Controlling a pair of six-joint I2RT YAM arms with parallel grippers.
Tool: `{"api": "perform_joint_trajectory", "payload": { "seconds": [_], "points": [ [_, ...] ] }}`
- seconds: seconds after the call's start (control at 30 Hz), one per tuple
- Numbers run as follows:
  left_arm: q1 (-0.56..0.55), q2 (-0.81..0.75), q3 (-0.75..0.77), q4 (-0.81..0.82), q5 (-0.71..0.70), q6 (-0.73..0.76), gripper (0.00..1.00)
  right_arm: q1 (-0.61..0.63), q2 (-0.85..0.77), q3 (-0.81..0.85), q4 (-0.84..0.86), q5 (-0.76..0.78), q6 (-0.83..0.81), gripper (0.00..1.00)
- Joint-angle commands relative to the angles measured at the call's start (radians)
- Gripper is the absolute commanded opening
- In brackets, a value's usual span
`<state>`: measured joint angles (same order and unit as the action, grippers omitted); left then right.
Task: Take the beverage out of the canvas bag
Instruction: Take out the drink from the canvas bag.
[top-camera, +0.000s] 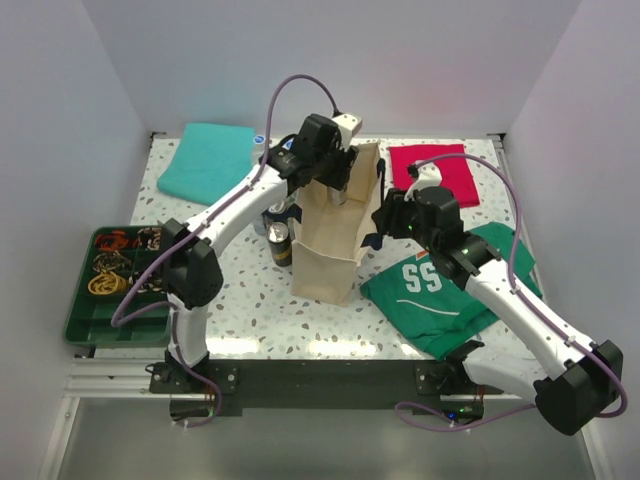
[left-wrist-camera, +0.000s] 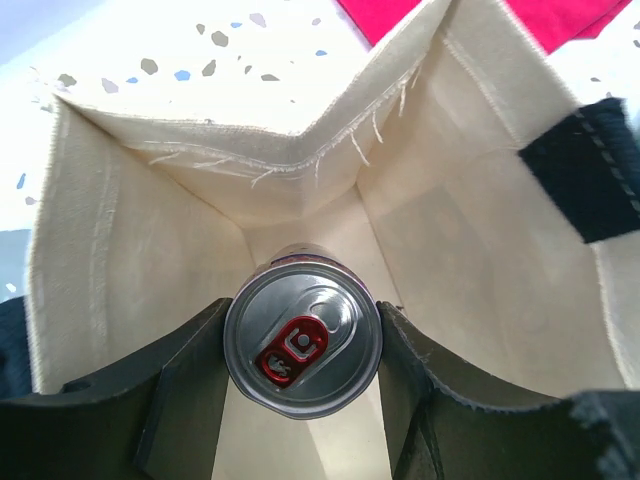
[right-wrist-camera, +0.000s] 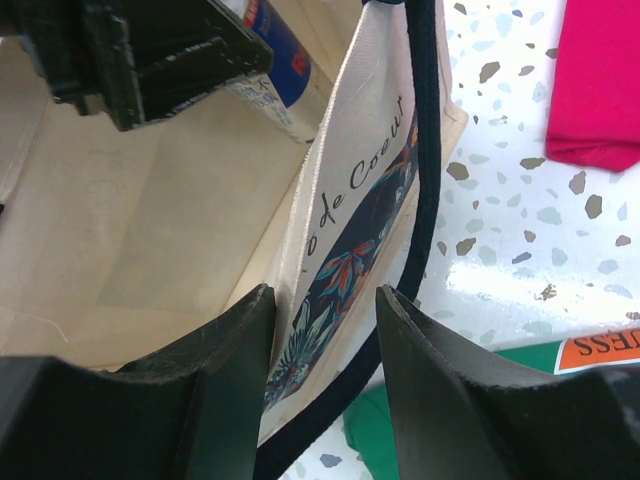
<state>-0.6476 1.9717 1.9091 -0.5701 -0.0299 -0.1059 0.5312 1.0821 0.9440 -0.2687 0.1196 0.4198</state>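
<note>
The canvas bag (top-camera: 335, 250) stands upright mid-table, beige with dark navy straps. My left gripper (top-camera: 325, 178) reaches down into its mouth. In the left wrist view the beverage (left-wrist-camera: 302, 345), a silver-topped can with a red pull tab, sits between the left gripper (left-wrist-camera: 305, 312) fingers, gripped on both sides, with the bag's inner walls (left-wrist-camera: 470, 200) all around. My right gripper (right-wrist-camera: 323, 292) straddles the bag's printed side wall (right-wrist-camera: 345, 260) and its strap, jaws apart. The can's blue label (right-wrist-camera: 285, 65) shows inside the bag.
A dark can (top-camera: 279, 243) stands on the table just left of the bag. A teal cloth (top-camera: 210, 160) lies back left, a red cloth (top-camera: 435, 172) back right, a green jersey (top-camera: 440, 285) front right. A green tray (top-camera: 110, 285) of small items sits at the left edge.
</note>
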Motion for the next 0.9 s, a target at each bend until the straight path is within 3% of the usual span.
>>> {"api": "perform_joint_trajectory", "payload": {
  "seconds": [0.0,0.17,0.47,0.87],
  "points": [
    [-0.007,-0.123,0.071,0.032,0.007,0.031,0.0,0.001,0.004,0.012,0.022,-0.004,0.007,0.47],
    [-0.007,-0.197,0.033,0.029,-0.016,0.037,0.0,0.001,0.015,0.012,0.034,-0.031,0.014,0.38],
    [-0.006,-0.364,-0.136,0.082,-0.142,0.038,0.0,0.001,0.01,0.029,0.033,0.021,0.011,0.0],
    [-0.006,-0.493,-0.232,0.085,-0.269,0.041,0.0,0.003,0.001,0.07,0.01,0.087,-0.021,0.0]
  ]
}}
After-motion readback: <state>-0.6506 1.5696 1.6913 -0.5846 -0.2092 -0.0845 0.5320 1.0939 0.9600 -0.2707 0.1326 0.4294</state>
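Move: The left gripper already holds the can inside the canvas bag. The bag's left rim is about 8 cm left of it and level with it; beyond, on the table, stand a silver can 14 cm left and 6 back, a black can 14 left and 13 back, and a water bottle 11 left and 9 ahead. From the open right gripper, the bag's right rim is some 1 cm left, straight ahead 0 and 1 cm below. The red cloth lies about 14 right, 17 ahead. Draw the can up out of the bag with the left gripper, keeping the grip on its top: raise it about 10 cm, drawing back some 5, and swing about 8 cm left towards the bag's left rim and the drinks beyond, fingers tipping up roughly 10 degrees. Meanwhile hold the right gripper in place and shut it, pinching the bag's right wall at the rim. ##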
